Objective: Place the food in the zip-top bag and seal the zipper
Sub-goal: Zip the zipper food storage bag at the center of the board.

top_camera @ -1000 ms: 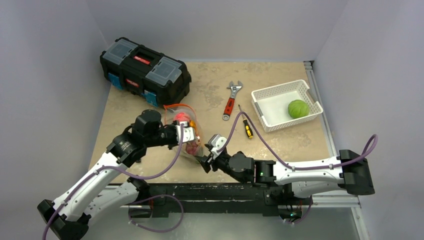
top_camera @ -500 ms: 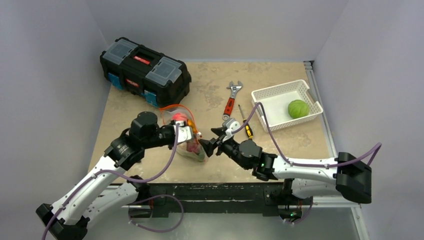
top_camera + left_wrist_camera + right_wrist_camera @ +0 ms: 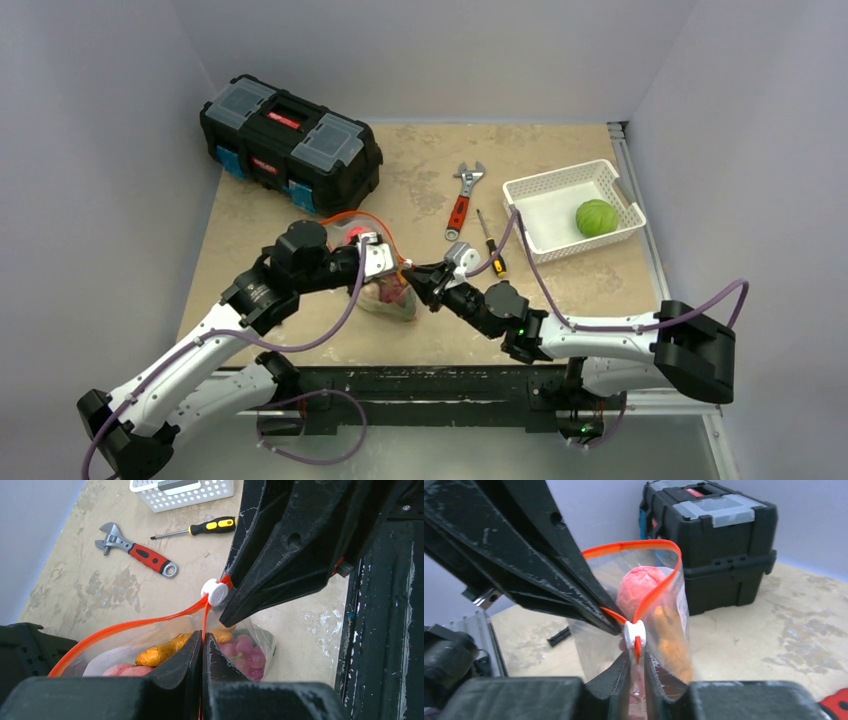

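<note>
The clear zip-top bag [image 3: 388, 296] stands on the table between my two grippers. It holds food: a pink-red fruit [image 3: 639, 587], an orange piece [image 3: 155, 655] and purple grapes [image 3: 247, 650]. The red-orange zipper [image 3: 125, 626] arches open over the mouth. My left gripper [image 3: 202, 642] is shut on the zipper strip near its end. The right gripper [image 3: 637, 660] faces it from the right. Its jaws stand narrow, with a slight gap either side of the strip's red end just below the white slider [image 3: 634, 632]. A green cabbage [image 3: 596, 217] lies in the white basket [image 3: 545, 182].
A black toolbox [image 3: 290, 140] stands at the back left, close behind the bag. A red-handled wrench [image 3: 461, 205] and a yellow-black screwdriver [image 3: 490, 247] lie between the bag and the basket. Grey walls close in the left, back and right sides.
My right gripper has moved sideways to the zipper's end and narrowed its jaws. The left gripper stayed on the strip and shifted slightly right, pulling the mouth taut.
</note>
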Motion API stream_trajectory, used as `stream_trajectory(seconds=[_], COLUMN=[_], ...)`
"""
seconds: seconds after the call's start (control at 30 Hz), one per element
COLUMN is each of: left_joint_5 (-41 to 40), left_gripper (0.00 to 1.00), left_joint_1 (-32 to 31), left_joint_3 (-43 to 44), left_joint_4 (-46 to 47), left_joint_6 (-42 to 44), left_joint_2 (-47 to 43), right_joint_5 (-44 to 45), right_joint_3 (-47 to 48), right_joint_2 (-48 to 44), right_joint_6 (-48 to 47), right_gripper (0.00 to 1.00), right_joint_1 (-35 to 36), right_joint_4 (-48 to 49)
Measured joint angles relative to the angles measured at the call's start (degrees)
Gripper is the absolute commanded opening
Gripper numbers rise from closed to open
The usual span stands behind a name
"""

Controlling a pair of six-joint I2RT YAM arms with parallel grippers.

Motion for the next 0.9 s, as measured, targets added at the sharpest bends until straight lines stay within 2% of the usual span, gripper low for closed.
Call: stream_trajectory(seconds=[0.13, 0.33, 0.57, 0.73, 0.9], left_joint_5=[-1.3, -2.9, -1.8, 4.9, 9.2], left_gripper=[0.38, 0.83, 0.86, 0.83, 0.8], left_joint_1=[-0.8, -0.9, -0.7, 1.6, 3.5], left_joint_3=[0.0, 2.9, 14.5, 22.0, 20.2], left_joint_4=[0.6, -0.8, -7.5, -15.1, -19.6], left_joint_6=[0.1, 1.9, 7.1, 11.1, 13.5], left_joint_2=[0.0, 1.1, 8.0, 15.8, 18.9], right_joint_5=[-1.7, -8.0, -12.0, -13.2, -13.6], right_joint_3=[-0.3, -0.3, -0.3, -0.3, -0.3], right_joint_2=[0.2, 0.5, 0.8, 0.7, 0.2], right_joint_6=[-1.1, -2.6, -4.0, -4.1, -4.2], right_gripper=[0.0, 0.0, 0.0, 0.0, 0.0], right_joint_1=[-2.2, -4.8, -4.9, -5.2, -5.6], right_joint_4=[0.9, 0.8, 0.8, 0.6, -0.7])
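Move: The bag's white slider sits at the near-right end of the orange zipper, about 2 cm right of the left hand's closed fingertips and 1 cm ahead, at their height. From the left hand, the peach in the bag lies some 8 cm left, 6 cm ahead and 4 cm lower; the grapes are 5 cm back, 1 cm left and 6 cm lower. From the right hand, the slider is about 1 cm ahead, 2 cm left and 1 cm higher. The right hand shuts its part-open fingers on the zipper's end just below the slider, edging forward a little over 1 cm and then easing back, and keeps that pinch while turning slightly counter-clockwise. Meanwhile the left hand opens wide and lets go of the zipper, rises about 5 cm while drifting forward and right, then drops back almost to its starting height, rolling its left side up and swinging clockwise some 10 degrees, so that its open fingers come down astride the zipper by the slider. ##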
